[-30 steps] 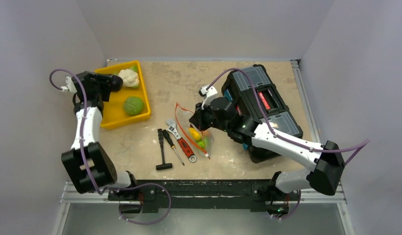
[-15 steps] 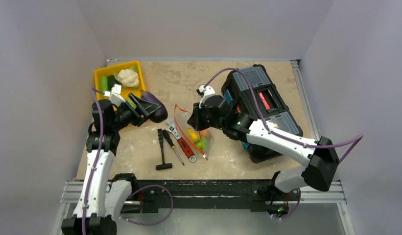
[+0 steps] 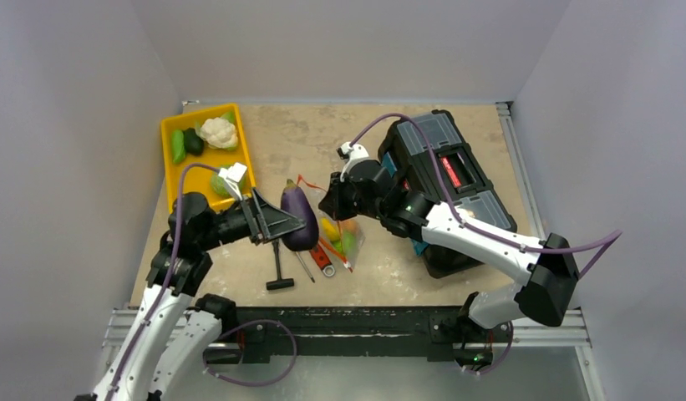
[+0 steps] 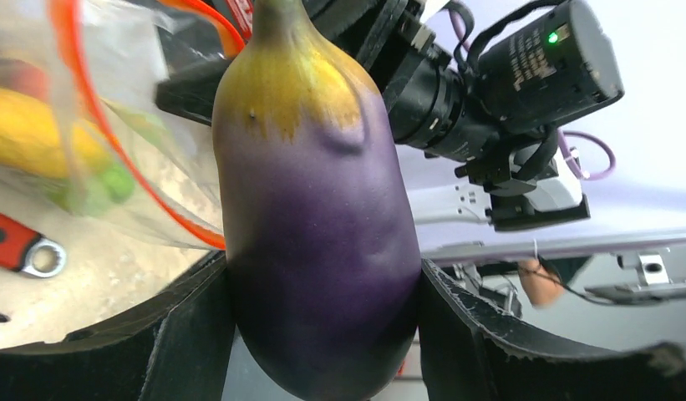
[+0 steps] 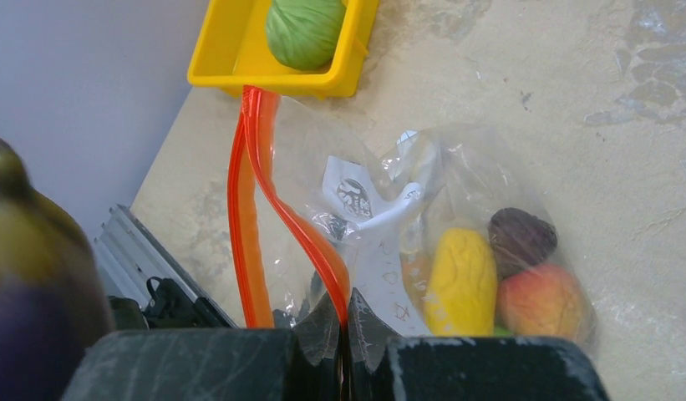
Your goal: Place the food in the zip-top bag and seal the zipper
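Note:
My left gripper [image 3: 294, 227] is shut on the dark purple eggplant [image 3: 299, 219], whose yellowish stem end points up in the left wrist view [image 4: 318, 234]. It hangs just left of the zip-top bag [image 3: 339, 232]. My right gripper [image 5: 343, 326] is shut on the red-orange zipper [image 5: 302, 225], and the bag's mouth gapes toward the eggplant. Inside the bag lie a yellow piece [image 5: 460, 280], an orange ball [image 5: 544, 301] and a dark piece [image 5: 523, 238]. Green pieces [image 3: 178, 146] lie in the yellow tray [image 3: 193, 171].
The tray also holds a white cauliflower [image 3: 219, 132] and a cabbage [image 5: 304, 29]. A red-handled wrench [image 3: 324, 257], a screwdriver [image 3: 304, 266] and a black T-handle tool [image 3: 278, 271] lie below the eggplant. A black toolbox [image 3: 444, 180] stands at the right.
My left arm has swung from the yellow tray to the right, carrying the eggplant up beside the bag's mouth. My right gripper has kept its hold on the zipper.

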{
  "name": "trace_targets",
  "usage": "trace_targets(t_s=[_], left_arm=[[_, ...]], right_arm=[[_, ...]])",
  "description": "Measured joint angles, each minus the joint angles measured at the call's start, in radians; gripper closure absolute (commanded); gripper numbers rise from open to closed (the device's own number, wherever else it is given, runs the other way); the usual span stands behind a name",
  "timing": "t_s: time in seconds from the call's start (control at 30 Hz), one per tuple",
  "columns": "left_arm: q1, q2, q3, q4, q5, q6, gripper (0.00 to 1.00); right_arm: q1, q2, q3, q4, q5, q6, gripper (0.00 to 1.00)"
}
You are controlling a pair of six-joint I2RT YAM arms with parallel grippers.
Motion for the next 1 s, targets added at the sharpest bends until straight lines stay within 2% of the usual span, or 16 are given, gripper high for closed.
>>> trace_targets(t_s=[0.23,0.57,0.8,1.0], left_arm=[[-0.217,0.216,0.013,0.066,-0.050,-0.020,0.77],[-0.234,0.313,0.006,0.033,-0.114,0.001,0.78],[-0.238,0.392,0.016,0.025,-0.116,-0.033,0.74],[-0.247,0.429,0.036,0.015,-0.111,-0.094,0.69]], right_arm=[[0.000,-0.043,0.002,-0.005,0.006,0.010,1.00],[-0.005,-0.243,-0.022,-0.021,0.022,0.021,1.00],[0.006,-0.185,-0.026,0.016,-0.079,-0.023,1.00],[0.016,-0.160,-0.049,0.018,-0.100,-0.059,1.00]])
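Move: The bag's open mouth lies about 6 cm to the right of the left hand, 5 cm ahead and 11 cm below; the food already in the bag is some 9 cm ahead, 11 cm right and 24 cm down. The wrench is roughly 7 cm ahead, 2 cm right and 28 cm below. From the right hand, shut on the bag's rim, the eggplant is about 7 cm back, 7 cm left and 6 cm higher. The eggplant, still gripped in the left hand, goes right and down about 8 cm into the bag's mouth, easing slightly forward, its stem end tipping down some 25 degrees. The right hand keeps its pinch on the rim, lifts it about 8 cm while swinging right, then brings it back left and partway down, drawing back a little, to meet the eggplant. ##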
